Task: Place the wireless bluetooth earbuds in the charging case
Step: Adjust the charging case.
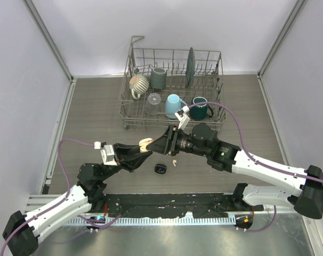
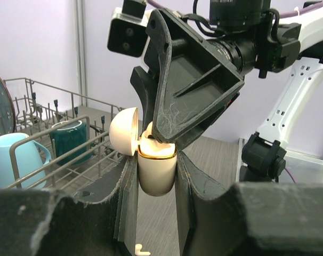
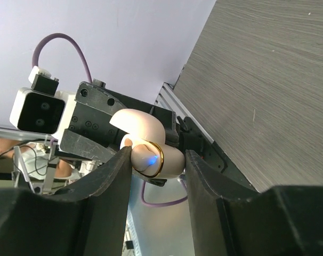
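My left gripper (image 1: 142, 150) (image 2: 156, 178) is shut on a cream charging case (image 1: 146, 143) (image 2: 156, 172) and holds it upright above the table, lid (image 2: 124, 132) flipped open. My right gripper (image 1: 157, 143) (image 3: 159, 160) is shut on it too, its fingers (image 2: 196, 90) straddling the case's gold-rimmed mouth. A cream earbud (image 3: 143, 158) sits in the mouth beside a blue light, against one right finger (image 3: 121, 176). Another cream earbud (image 1: 174, 161) (image 2: 142, 249) lies on the table below. A small black item (image 1: 160, 169) lies next to it. I cannot pick out any black earbuds.
A wire dish rack (image 1: 130, 114) stands at the back with a striped mug (image 1: 138, 84), a grey cup (image 1: 159, 78), a light blue mug (image 1: 174, 105), a dark teal mug (image 1: 199, 109), a clear glass (image 1: 154, 98) and a plate (image 1: 190, 66). White walls enclose the table.
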Motion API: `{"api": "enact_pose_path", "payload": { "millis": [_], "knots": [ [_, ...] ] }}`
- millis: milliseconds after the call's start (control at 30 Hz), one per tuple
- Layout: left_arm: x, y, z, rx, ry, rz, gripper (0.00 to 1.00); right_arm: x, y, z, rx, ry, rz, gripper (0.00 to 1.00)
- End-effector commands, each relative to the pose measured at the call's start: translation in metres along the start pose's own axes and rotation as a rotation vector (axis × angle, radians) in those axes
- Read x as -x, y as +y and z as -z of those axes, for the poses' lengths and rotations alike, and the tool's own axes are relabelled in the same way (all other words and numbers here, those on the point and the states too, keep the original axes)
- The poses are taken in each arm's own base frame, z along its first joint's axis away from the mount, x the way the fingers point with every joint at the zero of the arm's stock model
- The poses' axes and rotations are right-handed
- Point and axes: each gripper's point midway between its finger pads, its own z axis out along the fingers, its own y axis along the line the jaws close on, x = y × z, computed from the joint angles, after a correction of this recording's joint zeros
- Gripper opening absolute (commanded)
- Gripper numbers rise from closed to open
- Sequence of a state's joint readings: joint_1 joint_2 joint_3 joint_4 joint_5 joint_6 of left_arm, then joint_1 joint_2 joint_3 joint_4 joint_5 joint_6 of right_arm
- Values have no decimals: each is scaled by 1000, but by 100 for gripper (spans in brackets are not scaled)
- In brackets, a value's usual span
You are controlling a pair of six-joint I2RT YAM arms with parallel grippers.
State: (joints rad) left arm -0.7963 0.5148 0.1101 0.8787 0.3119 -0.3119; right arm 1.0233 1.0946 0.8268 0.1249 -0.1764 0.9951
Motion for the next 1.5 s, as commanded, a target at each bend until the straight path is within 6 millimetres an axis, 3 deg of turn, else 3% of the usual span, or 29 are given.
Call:
{"api": "enact_pose_path", "payload": {
  "millis": [0,567,900,1133,1267,1400,1433,1467],
  "knots": [
    [14,-4,-8,-17,-27,6,0,8,21,1,29,4,97,33],
    [6,-1,-6,1,-5,35,0,4,3,-2,-64,46,176,31],
    [3,6,0,43,-8,35,0,19,0,6,-103,-32,184,68],
    [-4,9,7,64,0,38,0,36,11,18,-84,-126,195,75],
    [-5,11,11,82,-1,36,0,43,23,35,-37,-174,236,75],
    [-4,12,14,91,-1,23,0,67,-6,56,-182,-331,230,74],
    [-5,12,15,94,4,24,0,72,-30,64,-301,-369,222,72],
    [-2,11,15,93,-5,22,0,74,-42,69,-360,-388,210,71]
  ]
}}
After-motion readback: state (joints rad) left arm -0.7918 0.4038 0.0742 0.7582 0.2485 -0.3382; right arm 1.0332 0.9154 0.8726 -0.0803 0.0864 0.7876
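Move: The open white charging case stands between both grippers: its middle is about 1 cm to the right of the left hand point and 1 cm above it, and about 1 cm to the left of the right hand point at the same height. On the table some 23 cm below the left hand, the black case lies about 4 cm ahead and 5 cm to the right, and the loose white earbud about 7 cm ahead and 12 cm to the right. Keep the charging case pinched in both grippers and lower them together by about 1.5 cm, dipping the right fingers some 10 degrees to tilt the case in the left grip. Then open the right fingers to let go, and draw the right gripper away rightward about 5 cm, rising and easing slightly forward, while the left keeps its hold. ##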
